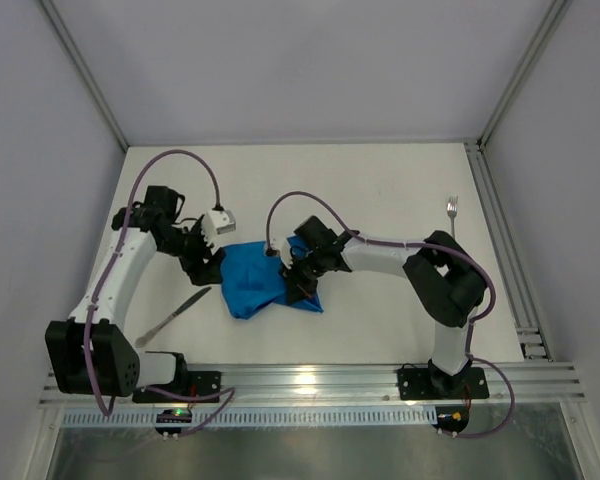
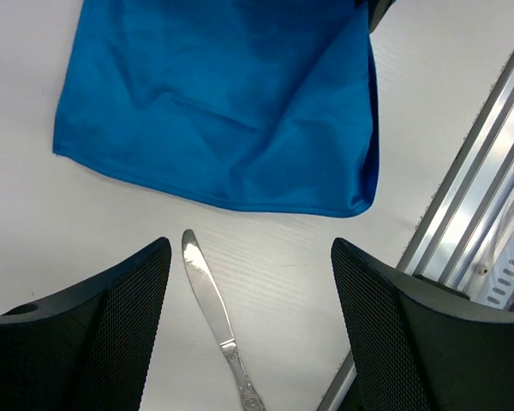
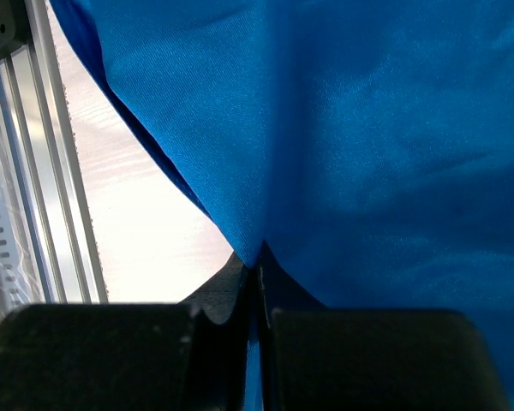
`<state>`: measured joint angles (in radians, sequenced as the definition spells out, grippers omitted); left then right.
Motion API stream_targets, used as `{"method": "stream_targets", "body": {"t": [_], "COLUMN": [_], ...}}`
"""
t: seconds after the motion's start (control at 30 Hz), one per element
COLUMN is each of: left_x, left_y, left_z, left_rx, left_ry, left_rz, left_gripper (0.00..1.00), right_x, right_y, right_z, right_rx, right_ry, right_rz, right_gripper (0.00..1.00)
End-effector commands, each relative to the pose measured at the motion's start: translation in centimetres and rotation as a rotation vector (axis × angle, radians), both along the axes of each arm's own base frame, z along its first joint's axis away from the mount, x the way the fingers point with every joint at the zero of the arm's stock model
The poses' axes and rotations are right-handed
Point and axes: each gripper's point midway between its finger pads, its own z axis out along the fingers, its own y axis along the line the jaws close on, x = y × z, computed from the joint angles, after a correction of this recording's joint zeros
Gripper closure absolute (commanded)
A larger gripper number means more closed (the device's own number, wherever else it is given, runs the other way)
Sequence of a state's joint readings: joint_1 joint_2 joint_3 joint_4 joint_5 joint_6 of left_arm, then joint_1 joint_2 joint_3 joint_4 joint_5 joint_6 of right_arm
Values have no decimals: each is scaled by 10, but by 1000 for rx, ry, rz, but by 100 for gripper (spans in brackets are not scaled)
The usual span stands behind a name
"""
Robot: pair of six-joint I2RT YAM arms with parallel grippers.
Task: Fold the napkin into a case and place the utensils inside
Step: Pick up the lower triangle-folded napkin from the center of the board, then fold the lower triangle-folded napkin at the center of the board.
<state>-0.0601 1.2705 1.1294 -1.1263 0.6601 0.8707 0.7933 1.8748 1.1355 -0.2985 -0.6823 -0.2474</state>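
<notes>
The bright blue napkin lies crumpled in the middle of the table, partly folded over itself. At its left edge my left gripper stands open and empty, and the wrist view shows the gripper apart from the napkin. The knife lies on the table between its fingers. From above, the knife sits left of the cloth. My right gripper is shut on the napkin, a pinch of cloth caught between the jaws. The fork lies far right.
Aluminium rails run along the table's near edge, close to the cloth in both wrist views. Another rail borders the right side, just beyond the fork. Grey walls enclose the table.
</notes>
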Motion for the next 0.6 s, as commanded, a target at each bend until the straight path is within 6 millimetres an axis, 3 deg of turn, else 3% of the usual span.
{"method": "stream_targets", "body": {"t": [0.0, 0.07, 0.1, 0.2, 0.27, 0.4, 0.57], "left_x": [7, 7, 2, -30, -43, -61, -39], "left_y": [3, 5, -16, -45, -48, -45, -51], "left_z": [-14, -23, -23, -27, -32, -53, -68], "left_rx": [48, 145, 161, 159, 149, 190, 238], "left_ry": [8, -28, -73, -131, -79, -50, -160], "left_rz": [-40, -5, -76, -196, -203, -242, -183], "left_gripper": [23, 21, 21, 18, 1, 1, 1], "right_x": [4, 5, 5, 5, 5, 5, 9], "right_y": [12, 16, 17, 20, 22, 22, 23], "right_z": [11, 16, 15, 17, 18, 17, 20], "right_rx": [39, 56, 54, 60, 67, 63, 68], "right_ry": [-8, 5, 12, 48, 79, 152, 187], "right_rz": [-9, -12, -15, -20, -26, -58, -91], "right_gripper": [96, 96, 96, 96, 96, 96, 96]}}
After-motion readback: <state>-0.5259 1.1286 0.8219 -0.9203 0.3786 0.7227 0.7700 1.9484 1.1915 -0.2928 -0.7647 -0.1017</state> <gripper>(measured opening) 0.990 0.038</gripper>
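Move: The napkin's folded lower corner lies about 9 cm back from the left hand, 6 cm to its right and some 15 cm below. The knife's middle is about 9 cm back and 12 cm to the hand's left, at table height. The right hand's pinch on the napkin stands roughly 17 cm to the left hand's right and 3 cm back, 13 cm lower. From the right hand the lower corner is around 11 cm left and 5 cm back, slightly lower. The left hand first sinks a few centimetres, then sweeps back and to its right while still dropping, about 7 cm back, 7 cm down and 4 cm right in all, to bring its gap over the napkin's lower corner; its already open fingers spread fully and the wrist turns some 15 degrees clockwise with its left side rising. Meanwhile the right hand keeps its pinch on the napkin, easing about 1 cm left and tilting roughly 10 degrees. ##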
